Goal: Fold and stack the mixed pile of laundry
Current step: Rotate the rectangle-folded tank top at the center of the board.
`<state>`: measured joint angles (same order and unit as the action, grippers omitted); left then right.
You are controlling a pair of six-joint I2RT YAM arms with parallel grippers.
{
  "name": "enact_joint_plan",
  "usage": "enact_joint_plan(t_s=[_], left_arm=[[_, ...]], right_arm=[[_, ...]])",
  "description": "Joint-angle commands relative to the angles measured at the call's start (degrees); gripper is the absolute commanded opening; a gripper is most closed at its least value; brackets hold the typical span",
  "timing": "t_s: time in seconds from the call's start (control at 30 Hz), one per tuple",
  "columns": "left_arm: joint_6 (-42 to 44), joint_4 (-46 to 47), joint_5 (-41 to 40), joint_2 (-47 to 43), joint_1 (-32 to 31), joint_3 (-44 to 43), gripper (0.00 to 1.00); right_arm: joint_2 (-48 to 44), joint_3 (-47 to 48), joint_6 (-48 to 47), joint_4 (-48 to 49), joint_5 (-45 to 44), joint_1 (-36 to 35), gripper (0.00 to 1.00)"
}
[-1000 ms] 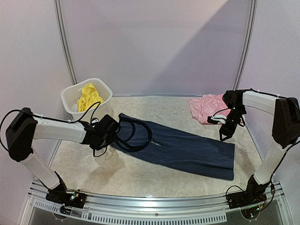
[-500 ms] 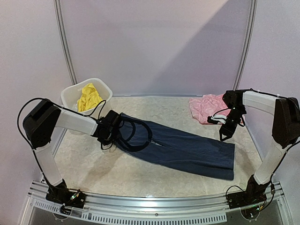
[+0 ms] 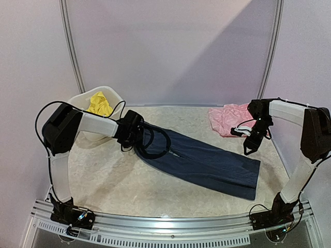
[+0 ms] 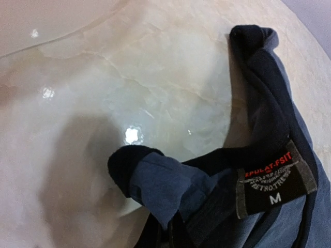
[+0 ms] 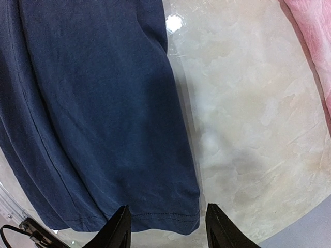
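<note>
The navy sleeveless top lies spread slantwise across the table, inside out, with a black size-M label at its neck. My left gripper is shut on the top's shoulder end, and a bunched fold of navy cloth covers its jaws. My right gripper is open and empty, hovering over the top's hem corner; it also shows in the top view. The pink ruffled piece lies at the far right. The yellow piece sits in the tub.
The white plastic tub stands at the far left, just behind my left arm. The pink piece's edge lies close to the right of my right gripper. Bare marble table shows in front of the top.
My left gripper has moved toward the far side and to the right with the top's shoulder end, dragging that end along. The right arm has hardly moved.
</note>
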<state>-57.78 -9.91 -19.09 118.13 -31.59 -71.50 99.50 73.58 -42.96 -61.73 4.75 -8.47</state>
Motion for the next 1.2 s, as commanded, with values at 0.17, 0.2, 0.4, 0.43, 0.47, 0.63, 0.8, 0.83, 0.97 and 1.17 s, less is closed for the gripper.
enact_joint_plan(t_s=[0.17, 0.2, 0.4, 0.43, 0.47, 0.63, 0.8, 0.83, 0.97, 1.17], left_arm=[[3.80, -4.10, -0.26, -2.73, 3.37, 3.09, 0.01], [4.19, -4.42, -0.06, -3.14, 3.38, 3.31, 0.01], [6.04, -6.93, 0.81, -6.17, 3.28, 3.66, 0.13], [6.28, -7.15, 0.73, -7.01, 3.29, 4.01, 0.14], [6.48, -7.59, 0.56, -7.82, 3.25, 4.16, 0.15], [7.72, -9.18, 0.43, -10.78, 3.20, 4.73, 0.17], [8.27, -10.74, 1.39, -13.23, 3.01, 4.95, 0.18], [8.71, -10.86, 1.49, -14.14, 2.72, 4.93, 0.19], [14.71, -7.97, 4.02, -15.16, 0.40, 1.87, 0.25], [15.52, -12.95, 6.06, -7.74, -1.27, -9.57, 0.26]], right_arm=[[2.39, 1.52, -0.37, 0.10, 1.35, 0.31, 0.50], [2.86, 1.48, -0.41, 0.24, 1.39, 0.30, 0.50], [5.20, 0.87, -0.80, 1.74, 0.46, 0.35, 0.50], [5.38, 0.86, -0.76, 1.75, 0.58, 0.38, 0.50], [5.63, 0.86, -0.66, 1.81, 0.71, 0.33, 0.50], [6.04, 0.99, -0.39, 1.97, 1.16, 0.30, 0.50], [6.08, 1.04, -0.25, 1.89, 1.39, 0.31, 0.50], [6.01, 1.02, -0.28, 1.89, 1.40, 0.33, 0.50], [5.84, 0.69, -0.21, 2.17, 1.56, 0.38, 0.50], [6.65, 1.88, 0.07, 2.11, 2.01, 0.30, 0.50]])
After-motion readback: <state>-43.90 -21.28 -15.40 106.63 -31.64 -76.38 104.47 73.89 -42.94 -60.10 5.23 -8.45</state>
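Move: My left hand already pinches the tank top's near shoulder strap just above the board; the spot to lay it is about 3 cm to the left and 2 cm back. The far strap lies about 9 cm ahead and 4 cm to the right, the basket roughly 8 cm ahead and 13 cm to the left. From my right hand, the far hem corner is about 2 cm ahead, 2 cm right and 7 cm below; the near strap is some 13 cm ahead and 36 cm left. I drag the pinched strap about 3.5 cm to the left and then a couple of centimetres back, low over the board, and part my left fingers slightly to let it go. Then I lift that hand some 9 cm, swinging it right and a little forward above the neckline at the end. Meanwhile my right hand, still open, sinks about 2.5 cm towards the hem corner. ##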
